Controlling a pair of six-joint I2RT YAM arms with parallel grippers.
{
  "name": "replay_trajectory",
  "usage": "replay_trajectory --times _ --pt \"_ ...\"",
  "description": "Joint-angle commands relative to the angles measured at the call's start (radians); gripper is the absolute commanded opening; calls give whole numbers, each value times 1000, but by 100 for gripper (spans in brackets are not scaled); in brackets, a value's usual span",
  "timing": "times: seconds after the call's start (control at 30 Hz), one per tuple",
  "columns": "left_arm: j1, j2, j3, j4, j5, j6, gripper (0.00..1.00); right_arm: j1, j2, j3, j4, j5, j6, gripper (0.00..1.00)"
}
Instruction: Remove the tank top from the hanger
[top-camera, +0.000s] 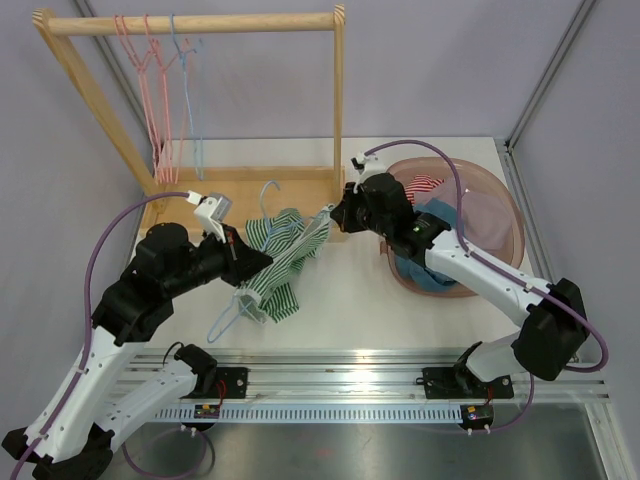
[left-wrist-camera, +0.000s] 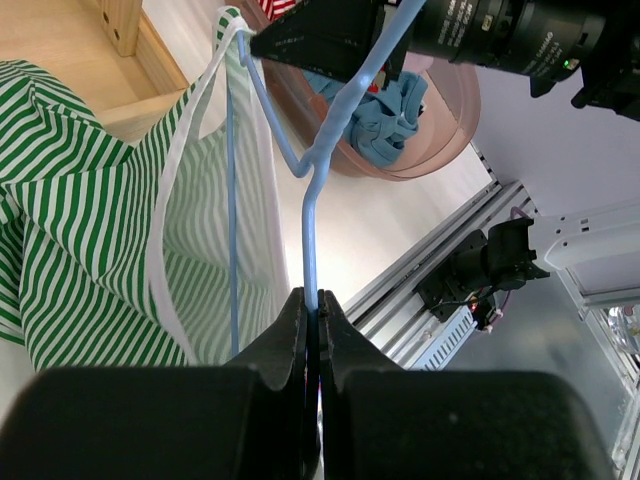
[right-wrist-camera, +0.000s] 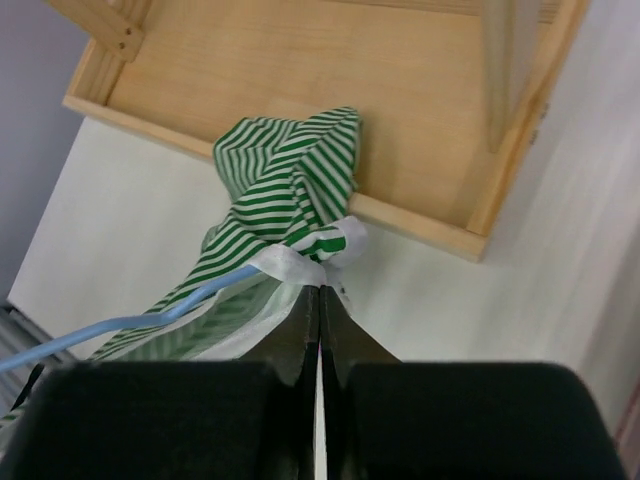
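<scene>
A green-and-white striped tank top (top-camera: 281, 258) hangs on a light blue hanger (top-camera: 232, 312) above the table. My left gripper (top-camera: 243, 257) is shut on the hanger's wire (left-wrist-camera: 310, 225); the striped cloth (left-wrist-camera: 90, 230) hangs to its right. My right gripper (top-camera: 334, 213) is shut on the top's white-edged strap (right-wrist-camera: 300, 265) at the hanger's far end. The cloth (right-wrist-camera: 290, 190) bunches beyond the fingertips, and the blue hanger arm (right-wrist-camera: 120, 322) runs off to the left.
A wooden clothes rack (top-camera: 195, 22) with pink and blue hangers (top-camera: 150, 90) stands at the back left; its base tray (top-camera: 300, 185) lies just behind the tank top. A pink basin (top-camera: 490, 215) of clothes sits to the right, under my right arm.
</scene>
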Motion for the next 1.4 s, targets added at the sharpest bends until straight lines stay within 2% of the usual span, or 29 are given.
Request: replay_trajectory --times 0.0,0.17,0.37,0.5,0.6,0.63,0.8,0.83,0.93,1.0,1.1,1.17,1.23,1.37 --pt "-4 -2 46 37 73 24 0 -62 8 48 -61 149 -3 0" --pt "-4 -8 53 54 87 21 0 -121 64 117 -138 188 -29 0" --pt "-4 15 85 201 107 -25 0 -121 -7 85 -79 -7 -3 0" --pt "-6 62 123 342 175 -69 0 -121 -63 134 -123 -46 -8 0" --pt "-17 76 100 575 161 -100 0 -121 -117 186 -137 -179 5 0" --pt "-24 81 96 692 150 -88 0 -121 -134 189 -128 -267 12 0" --pt "-52 123 18 1069 25 -31 0 -121 -238 244 -97 -481 66 0" --pt "-61 137 4 1194 11 1 0 -119 -245 283 -100 -556 74 0" --pt "-76 200 -4 1345 -46 85 0 -119 -260 355 -115 -665 94 0" --pt "-84 237 -10 1420 -147 142 0 -116 -263 381 -143 -687 83 0" --pt "-90 278 -44 1596 -227 219 0 -90 -265 364 -177 -702 63 0" --pt "-90 309 -47 1602 -282 250 0 -31 -260 329 -184 -692 28 0" --pt "-90 299 -15 1515 -363 242 0 44 -260 303 -221 -580 -6 0" --pt "-90 243 49 1208 -411 239 0 118 -260 200 -249 -400 -35 0"
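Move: The left hand already grips the blue hanger by its neck, and the right already pinches the strap at its far shoulder. From the left hand, the empty hangers on the rack are about 28 cm ahead, 14 cm left and 10 cm up; the tank top's middle is 8 cm ahead, 2 cm right and 12 cm down. The basin lies about 9 cm ahead, 26 cm right and 18 cm below the right hand; the tank top's middle is 6 cm back, 9 cm left and slightly lower. Keeping its pinch on the strap, the right hand first tugs some 5 cm forward and right, off the hanger's shoulder, then swings back and up about 20 cm with the tank top, turning counter-clockwise and sinking a little at the end. The left keeps the hanger pinched and lifts it about 20 cm, then carries it forward towards the rack, tipping its fingers steeply upward. ##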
